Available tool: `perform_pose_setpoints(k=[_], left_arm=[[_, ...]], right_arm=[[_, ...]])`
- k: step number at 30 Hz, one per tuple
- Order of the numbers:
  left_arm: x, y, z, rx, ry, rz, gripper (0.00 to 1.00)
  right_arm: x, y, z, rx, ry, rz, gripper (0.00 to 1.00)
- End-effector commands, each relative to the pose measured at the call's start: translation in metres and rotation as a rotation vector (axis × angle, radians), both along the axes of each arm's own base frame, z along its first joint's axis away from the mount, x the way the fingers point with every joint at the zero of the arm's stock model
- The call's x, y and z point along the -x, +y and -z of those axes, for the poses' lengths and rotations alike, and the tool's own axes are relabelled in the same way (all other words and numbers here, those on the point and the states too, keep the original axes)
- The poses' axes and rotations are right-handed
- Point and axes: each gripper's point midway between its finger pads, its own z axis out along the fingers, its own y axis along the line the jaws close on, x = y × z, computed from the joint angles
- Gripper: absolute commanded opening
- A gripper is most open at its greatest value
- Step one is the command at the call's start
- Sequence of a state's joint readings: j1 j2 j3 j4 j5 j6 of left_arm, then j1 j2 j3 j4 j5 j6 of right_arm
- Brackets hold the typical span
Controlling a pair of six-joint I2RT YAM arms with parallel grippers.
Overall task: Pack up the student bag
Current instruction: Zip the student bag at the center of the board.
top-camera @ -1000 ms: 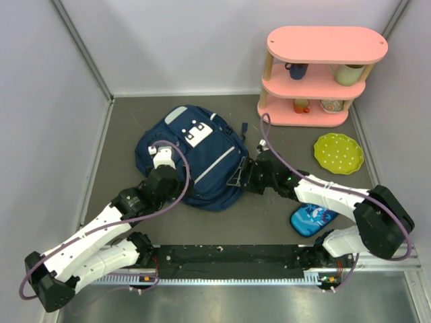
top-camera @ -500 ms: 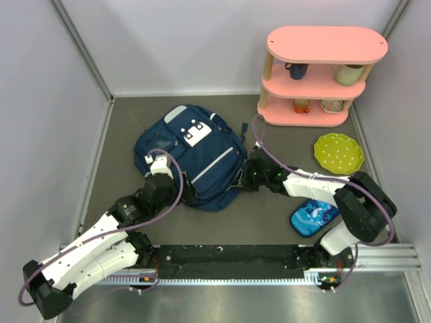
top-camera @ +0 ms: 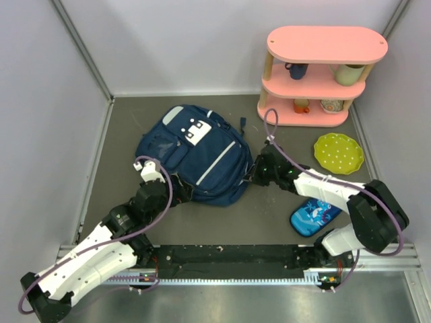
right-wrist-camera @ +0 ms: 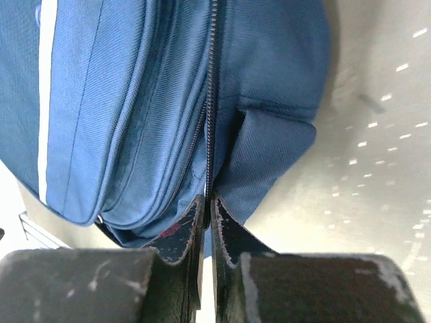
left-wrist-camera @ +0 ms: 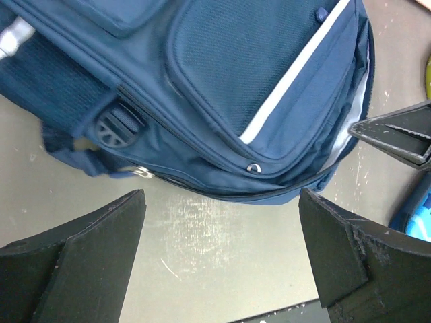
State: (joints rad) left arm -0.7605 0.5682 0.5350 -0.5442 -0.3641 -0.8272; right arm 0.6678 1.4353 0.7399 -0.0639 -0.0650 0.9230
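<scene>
The student bag (top-camera: 202, 151) is a navy backpack with white stripes, lying flat on the grey table. My right gripper (top-camera: 250, 176) is at its right lower edge. In the right wrist view its jaws (right-wrist-camera: 210, 198) are shut on the zipper line of the student bag (right-wrist-camera: 135, 101). My left gripper (top-camera: 178, 194) hovers by the bag's near-left edge, open. In the left wrist view its fingers (left-wrist-camera: 221, 202) frame bare table just below the student bag (left-wrist-camera: 256, 87), touching nothing. The right gripper's fingers (left-wrist-camera: 397, 131) show at the right there.
A pink three-tier shelf (top-camera: 316, 74) with mugs and bowls stands at the back right. A green dotted plate (top-camera: 339, 153) lies in front of it. A small blue cartoon pencil case (top-camera: 313, 219) lies near the right arm. Walls close in the left and back.
My right gripper has closed on the bag's zipper edge, and the bag has shifted slightly right and away. The left arm has drawn back toward the near left, still open.
</scene>
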Motion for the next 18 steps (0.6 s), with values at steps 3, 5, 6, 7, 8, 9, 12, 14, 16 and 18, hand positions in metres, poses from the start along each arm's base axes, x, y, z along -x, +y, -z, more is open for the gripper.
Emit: perform_pose_setpoints(k=[3,5,6,7,8,9,12,14,16,18], left_arm=[[-0.021,0.003,-0.011,0.007,-0.092,-0.069,0.99],[-0.026,0.0,-0.009,-0.024,-0.088,-0.06,0.99],[-0.028,-0.001,-0.009,-0.034,-0.089,-0.055,0.99],[-0.03,-0.002,-0.009,-0.048,-0.089,-0.05,0.99],[-0.032,-0.006,-0.007,-0.058,-0.076,-0.043,0.99],[-0.033,-0.008,-0.006,-0.062,-0.069,-0.034,0.99],[-0.034,-0.005,0.002,-0.086,-0.04,-0.054,0.99],[-0.031,0.007,0.017,-0.094,-0.012,-0.103,0.99],[-0.03,0.02,0.039,-0.09,0.018,-0.148,0.99],[-0.032,0.017,0.038,-0.014,-0.004,-0.141,0.99]], right_arm=[[-0.027,-0.049,-0.023,0.081,-0.114,0.105,0.1],[-0.022,-0.049,-0.031,0.082,-0.115,0.082,0.2],[-0.021,-0.049,-0.044,0.065,-0.138,0.08,0.27],[-0.018,-0.05,-0.048,0.064,-0.14,0.078,0.46],[-0.015,-0.052,-0.052,0.067,-0.144,0.072,0.51],[-0.008,-0.055,-0.064,0.061,-0.159,0.069,0.55],[0.009,-0.05,-0.075,0.016,-0.184,0.049,0.63],[0.021,-0.039,-0.085,-0.017,-0.205,0.027,0.63],[0.036,-0.02,-0.085,-0.028,-0.211,-0.022,0.62],[0.051,-0.001,-0.081,-0.039,-0.205,-0.063,0.62]])
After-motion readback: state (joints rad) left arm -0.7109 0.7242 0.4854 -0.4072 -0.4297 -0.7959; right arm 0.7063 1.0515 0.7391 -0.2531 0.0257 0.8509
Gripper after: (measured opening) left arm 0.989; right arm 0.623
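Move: The zip on the student bag's right edge is already pinched at the right fingertips. From that hand the blue pencil case lies some 23 cm right and 12 cm back, the green plate 31 cm right and 8 cm ahead. From the open left hand, the zip end on the bag's near-left edge is roughly 6 cm ahead, 5 cm left and 10 cm below; the strap buckle is about 4 cm beyond it, slightly left. The bag's right-edge zip is drawn at by the right fingers, still nearly shut, some 4 cm rightward and a little forward; then they open well, let go, and the hand climbs to about 9 cm above its start, swinging back towards its base. Meanwhile the left hand, wide open, sinks and reaches forward about 3 cm each towards the zip end by the buckle, touching nothing yet. ##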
